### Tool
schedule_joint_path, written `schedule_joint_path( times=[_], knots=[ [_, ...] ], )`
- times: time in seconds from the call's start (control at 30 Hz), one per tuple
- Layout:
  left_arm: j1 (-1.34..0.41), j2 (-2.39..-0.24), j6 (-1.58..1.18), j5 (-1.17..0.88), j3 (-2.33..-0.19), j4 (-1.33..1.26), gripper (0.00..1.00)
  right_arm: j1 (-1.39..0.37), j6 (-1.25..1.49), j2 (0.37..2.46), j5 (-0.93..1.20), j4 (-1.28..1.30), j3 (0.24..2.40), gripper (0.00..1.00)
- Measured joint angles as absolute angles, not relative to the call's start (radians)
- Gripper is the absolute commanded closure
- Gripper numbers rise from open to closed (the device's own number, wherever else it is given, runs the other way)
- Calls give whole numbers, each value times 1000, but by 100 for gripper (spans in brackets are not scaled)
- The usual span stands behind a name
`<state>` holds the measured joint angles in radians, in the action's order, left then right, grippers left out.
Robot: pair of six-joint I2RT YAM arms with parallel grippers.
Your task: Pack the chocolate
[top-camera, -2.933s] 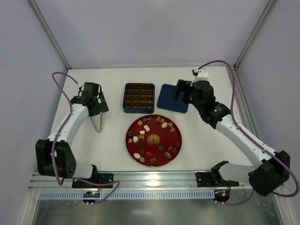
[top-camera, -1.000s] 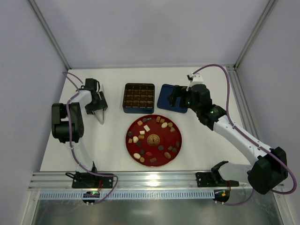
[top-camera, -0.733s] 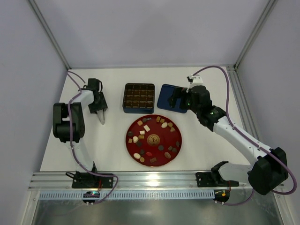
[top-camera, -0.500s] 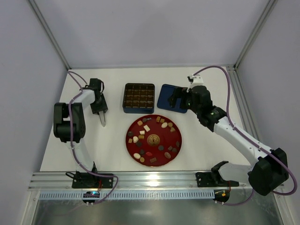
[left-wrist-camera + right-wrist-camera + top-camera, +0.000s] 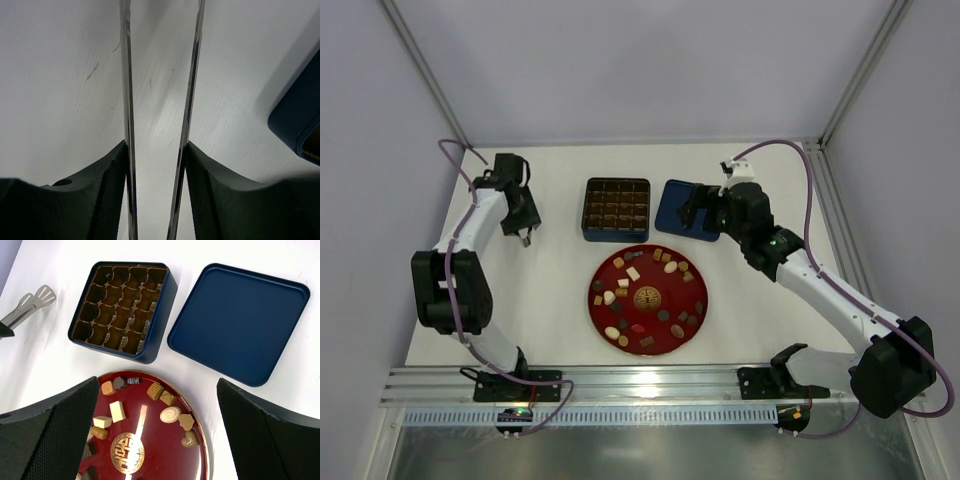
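Several small chocolates [image 5: 633, 273] in brown, tan and cream lie scattered on the round red plate [image 5: 705, 300] at mid-table. The right wrist view shows the chocolates [image 5: 170, 414] on the plate [image 5: 155, 440] too. Behind it sits the dark blue box [image 5: 586, 210] with its brown grid of cells. My left gripper [image 5: 523, 232] is left of the box, shut on a pair of metal tongs [image 5: 127, 100] whose two arms run between its fingers [image 5: 112, 175]. My right gripper [image 5: 705, 208] hangs open over the blue lid, nothing between its fingers [image 5: 60, 425].
The box's blue lid [image 5: 240, 322] lies upside down to the right of the box [image 5: 150, 352]. The tongs' tips [image 5: 44, 294] reach toward the box's left side. White walls and metal posts fence the table on three sides.
My left gripper closed on the tongs it already held; its arm swung outward to the left. The right arm has barely moved.
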<state>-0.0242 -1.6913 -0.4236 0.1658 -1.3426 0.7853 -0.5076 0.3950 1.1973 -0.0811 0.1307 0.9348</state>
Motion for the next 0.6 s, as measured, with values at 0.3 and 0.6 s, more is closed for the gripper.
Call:
schedule_joint_path(
  times=[0.3,0.6],
  knots=[
    [-38,-1592,-437,163,-1380,896,51,-508,396,1198,-75,128,935,0],
    [-68,-1501,-437,145,-1444,994,53,-508,397,1212,-75,128,936,0]
  ],
)
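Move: The left hand already holds the tongs clear of the table. The chocolates on the red plate lie about 18 cm back and 28 cm to its right, some 10 cm below. The box stands about 20 cm to its right and 2 cm ahead, with the blue lid roughly 38 cm right and 2 cm ahead. From the right hand, the chocolates are about 19 cm back and 10 cm left, well below. Keeping its grip on the tongs, the left hand lifts them about 8 cm, drawing back some 3 cm. ##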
